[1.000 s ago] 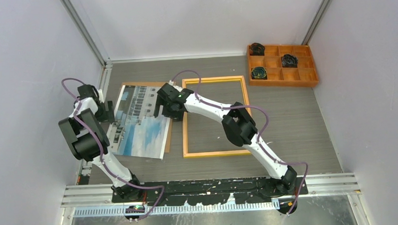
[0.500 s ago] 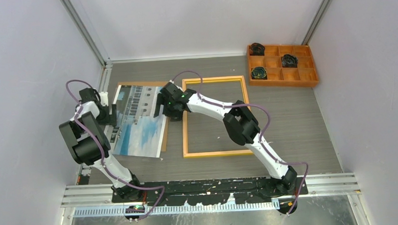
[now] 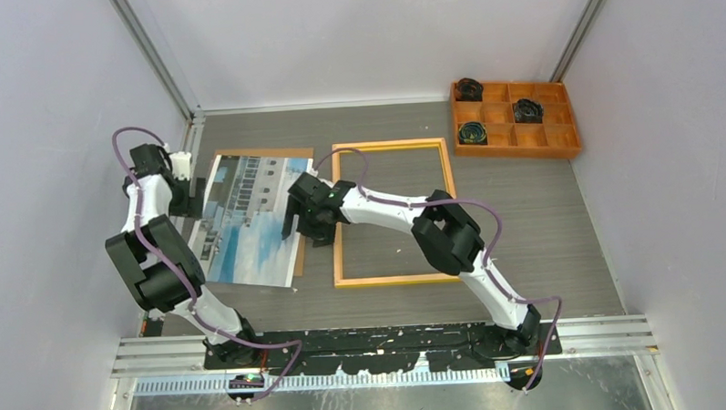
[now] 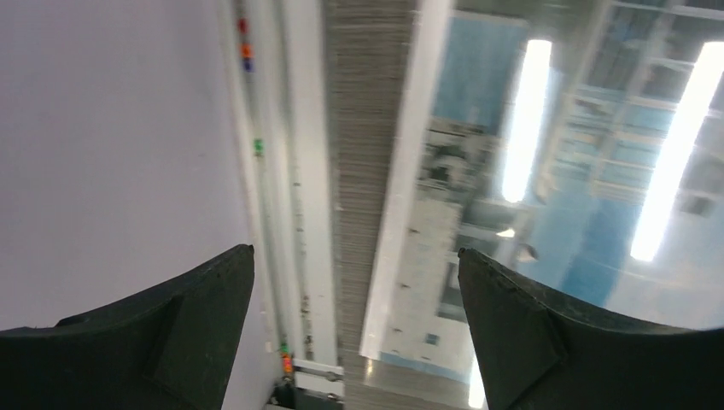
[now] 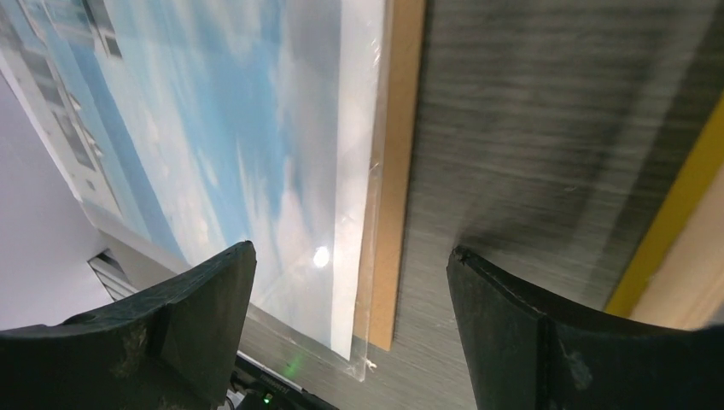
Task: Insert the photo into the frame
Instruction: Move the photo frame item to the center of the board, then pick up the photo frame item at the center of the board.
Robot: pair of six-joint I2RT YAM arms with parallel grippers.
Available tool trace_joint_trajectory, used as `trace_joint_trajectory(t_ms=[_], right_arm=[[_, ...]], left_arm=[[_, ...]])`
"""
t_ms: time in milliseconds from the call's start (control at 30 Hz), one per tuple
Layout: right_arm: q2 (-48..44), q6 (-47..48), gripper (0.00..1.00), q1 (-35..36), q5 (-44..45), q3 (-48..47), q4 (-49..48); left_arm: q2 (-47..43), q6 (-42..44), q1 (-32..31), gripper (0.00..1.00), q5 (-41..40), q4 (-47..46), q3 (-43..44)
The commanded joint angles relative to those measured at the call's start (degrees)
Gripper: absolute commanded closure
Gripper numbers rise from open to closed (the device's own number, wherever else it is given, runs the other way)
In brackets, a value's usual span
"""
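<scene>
The photo (image 3: 249,220), a white building under blue sky, lies face up on the left of the table, under a clear sheet (image 5: 367,354) and on a brown backing board (image 5: 397,171). The frame (image 3: 389,280) lies flat to its right, nothing inside it. My left gripper (image 3: 191,196) is open at the photo's left edge; in the left wrist view the gripper (image 4: 354,265) straddles the white border of the photo (image 4: 555,171). My right gripper (image 3: 298,227) hangs open over the right edge of the photo (image 5: 239,128), next to the yellow rail of the frame (image 5: 674,213).
An orange compartment tray (image 3: 558,149) with dark coiled items stands at the back right. White walls close the table in on the left, back and right, and a metal rail (image 3: 191,143) runs along the left wall by my left gripper.
My right gripper has slid toward the near side along the photo's right edge. My left gripper came in toward the photo, then drew back toward the far left. Both stayed open.
</scene>
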State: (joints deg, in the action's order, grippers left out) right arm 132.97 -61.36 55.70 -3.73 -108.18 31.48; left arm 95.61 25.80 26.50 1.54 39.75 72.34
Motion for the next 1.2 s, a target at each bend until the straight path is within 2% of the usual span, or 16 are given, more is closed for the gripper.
trace_joint_trajectory(t_ms=[0, 133, 500, 767, 1167], right_arm=[[-2.87, -0.73, 0.13, 0.53, 2.62, -0.3, 0.33], [-2.43, 0.77, 0.13, -0.14, 3.55, -0.59, 0.13], [0.39, 0.01, 0.13, -4.09, 2.94, 0.44, -2.69], [4.22, -0.27, 0.13, -4.72, 1.82, -3.93, -1.35], [6.87, -3.31, 0.14, -5.79, -1.19, -4.1, -3.52]], left_arm=[[1.26, 2.03, 0.61, 0.09, -14.88, -11.47, -2.43], [3.98, 1.77, 0.63, 0.1, -21.8, -19.65, -4.73], [7.55, -1.98, -0.76, 0.11, -24.1, -23.57, -7.18], [7.4, -2.71, -2.91, 0.11, -22.52, -24.41, -11.26], [4.48, -3.43, -4.58, 0.11, -20.0, -25.93, -15.11]])
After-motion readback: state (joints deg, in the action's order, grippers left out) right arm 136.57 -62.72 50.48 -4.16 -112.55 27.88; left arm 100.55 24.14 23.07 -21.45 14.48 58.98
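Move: The photo's middle lies about 12 cm left and 4 ahead of the right hand, some 3 cm below; the backing board under it is centred about 11 cm left and 6 ahead, and the frame's left bar is 8 cm right, 4 ahead. From the raised left hand the photo's middle is about 14 cm right, 2 back and 8 down, the wall rail level with that hand and 5 cm left. The photo's right edge stays between the right hand's open fingers as that hand edges back a little, then travels forward along it about 7 cm, low over the table, turning slightly clockwise. The open left hand swings left about 7 cm and sinks 5, tilting its fingertips some 20 degrees leftward, then eases back 2 cm to the right, its inner finger coming close to the photo's left edge. ##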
